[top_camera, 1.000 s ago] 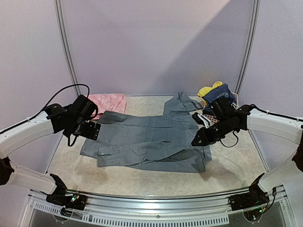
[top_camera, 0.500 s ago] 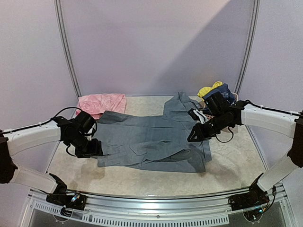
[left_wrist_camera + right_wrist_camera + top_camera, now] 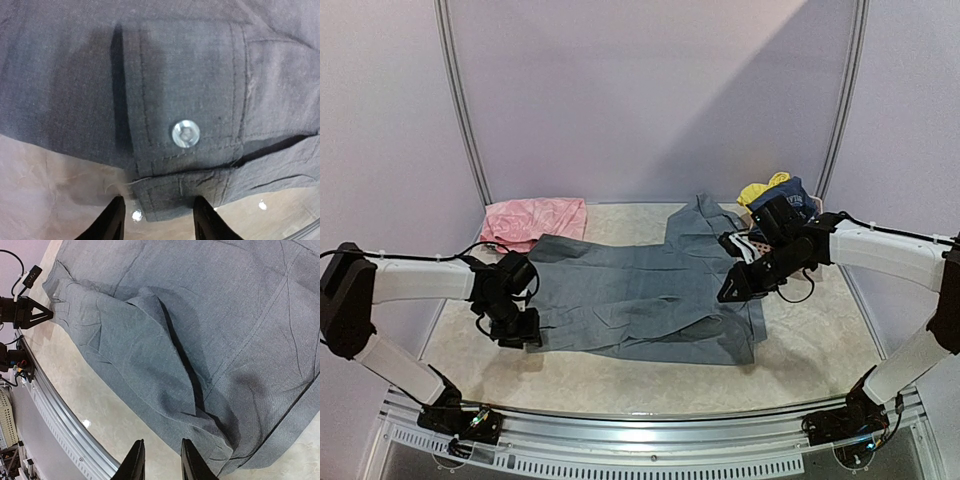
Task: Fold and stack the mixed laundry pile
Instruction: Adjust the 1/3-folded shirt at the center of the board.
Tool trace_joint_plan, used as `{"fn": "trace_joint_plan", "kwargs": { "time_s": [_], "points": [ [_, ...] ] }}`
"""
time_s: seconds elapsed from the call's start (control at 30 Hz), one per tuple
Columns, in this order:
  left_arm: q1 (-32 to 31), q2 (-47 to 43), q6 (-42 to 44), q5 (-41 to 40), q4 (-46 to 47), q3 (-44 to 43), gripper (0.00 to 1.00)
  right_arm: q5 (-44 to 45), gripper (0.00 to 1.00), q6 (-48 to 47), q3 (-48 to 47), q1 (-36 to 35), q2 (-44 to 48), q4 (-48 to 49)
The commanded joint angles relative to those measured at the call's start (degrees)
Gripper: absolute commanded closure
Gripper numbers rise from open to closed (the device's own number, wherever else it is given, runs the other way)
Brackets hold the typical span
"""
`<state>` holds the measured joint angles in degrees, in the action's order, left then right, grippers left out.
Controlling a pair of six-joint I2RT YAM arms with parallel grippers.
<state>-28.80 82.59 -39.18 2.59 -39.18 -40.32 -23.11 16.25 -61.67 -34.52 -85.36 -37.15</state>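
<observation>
A grey collared button shirt [image 3: 640, 300] lies spread flat in the middle of the table. My left gripper [image 3: 523, 328] is down at the shirt's near left corner. In the left wrist view its fingers [image 3: 159, 220] straddle the buttoned cuff [image 3: 185, 125], jaws open, with a gap showing beside the cuff edge. My right gripper [image 3: 730, 290] hovers over the shirt's right hem [image 3: 240, 440]. Its fingers [image 3: 161, 462] stand a little apart with bare table and the shirt's edge between them. The rest of the laundry pile sits at the back right: a yellow piece [image 3: 760, 190] and a navy top [image 3: 798, 195].
A pink cloth [image 3: 535, 217] lies at the back left beside the shirt's sleeve. A metal rail [image 3: 640, 430] runs along the table's near edge, also seen as the rail [image 3: 60, 425] in the right wrist view. Curved frame poles stand at both back corners.
My left arm has dropped and swung in to the shirt's near left cuff, its jaws narrowing. The right arm has edged slightly back and left over the hem.
</observation>
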Motion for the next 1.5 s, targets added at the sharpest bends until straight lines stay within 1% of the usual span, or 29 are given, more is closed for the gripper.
{"fn": "trace_joint_plan", "kwargs": {
  "time_s": [0.0,0.1,0.13,0.23,0.27,0.37,0.6,0.77,0.83,0.93,1.07,1.2,1.3,1.47],
  "points": [
    [0.7,1.9,-0.1,1.8,4.7,1.4,0.58,0.5,0.75,0.3,-1.3,0.2,0.5,-1.2],
    [0.4,3.5,-0.2,2.4,6.1,1.4,0.67,0.5,0.75,0.5,-1.6,0.2,0.5,-1.1],
    [0.4,3.9,-0.2,2.4,6.6,1.5,0.72,0.6,0.74,0.5,-1.8,0.2,0.5,-1.2],
    [0.1,4.1,0.0,3.3,7.6,1.3,0.97,0.9,0.75,0.5,-2.2,0.2,0.3,-1.4],
    [-0.2,3.7,0.1,3.3,7.5,1.0,1.00,1.0,0.75,0.6,-2.4,0.2,0.4,-1.4],
    [-1.9,0.9,1.0,1.1,3.5,-1.7,1.00,1.9,0.75,0.7,-2.6,0.2,0.5,-1.6],
    [-4.7,-2.2,8.5,-7.4,-10.0,-15.9,1.00,3.4,0.75,1.4,-3.8,0.3,1.1,-0.3],
    [-5.5,-1.8,15.7,-12.2,-15.9,-24.9,1.00,3.1,0.74,2.0,-5.0,0.3,0.5,0.5],
    [-6.0,-2.6,18.3,-15.6,-17.0,-26.8,1.00,3.2,0.74,2.3,-5.2,0.4,0.4,0.8],
    [-5.5,-3.7,20.6,-20.5,-17.2,-26.3,1.00,3.2,0.74,2.6,-4.8,0.4,0.5,1.0],
    [-2.8,-1.0,22.7,-19.8,-14.4,-22.1,1.00,2.8,0.74,3.2,-3.6,0.4,0.5,2.0],
    [-1.9,2.0,22.5,-19.7,-11.3,-19.5,1.00,2.6,0.73,2.9,-3.8,0.4,0.2,1.7],
    [-1.8,3.7,22.5,-19.7,-10.5,-20.0,1.00,2.5,0.73,2.4,-4.4,0.4,-0.3,1.2],
    [-1.8,5.0,23.7,-20.5,-12.0,-23.6,1.00,1.9,0.73,1.5,-6.0,0.3,-1.7,0.4]
  ]
}}
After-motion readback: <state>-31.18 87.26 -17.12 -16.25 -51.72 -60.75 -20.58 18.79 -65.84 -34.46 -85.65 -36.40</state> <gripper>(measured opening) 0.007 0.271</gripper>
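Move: The shirt's folded-over cuff corner lies loose between the left hand's open fingers, about 1 cm ahead, 1 cm to the right and 1 cm below. The cuff's round button is roughly 4 cm ahead and 1 cm right; the underlayer's near-left corner is some 4 cm ahead and 9 cm left. The pink cloth lies about 40 cm ahead and 3 cm left. From the right hand the cuff corner is about 40 cm left, 5 cm back and 13 cm below. The cuff corner gets pinched as the left fingers shut fully low at the table, easing a little forward and right. The left hand then carries it up some 14 cm and forward about 8 cm over the shirt, and swings it back left while lowering it nearly halfway, fingers tipping forward-left and the hand turning clockwise about 20 degrees. The right hand, touching nothing visibly, rises slightly forward. ##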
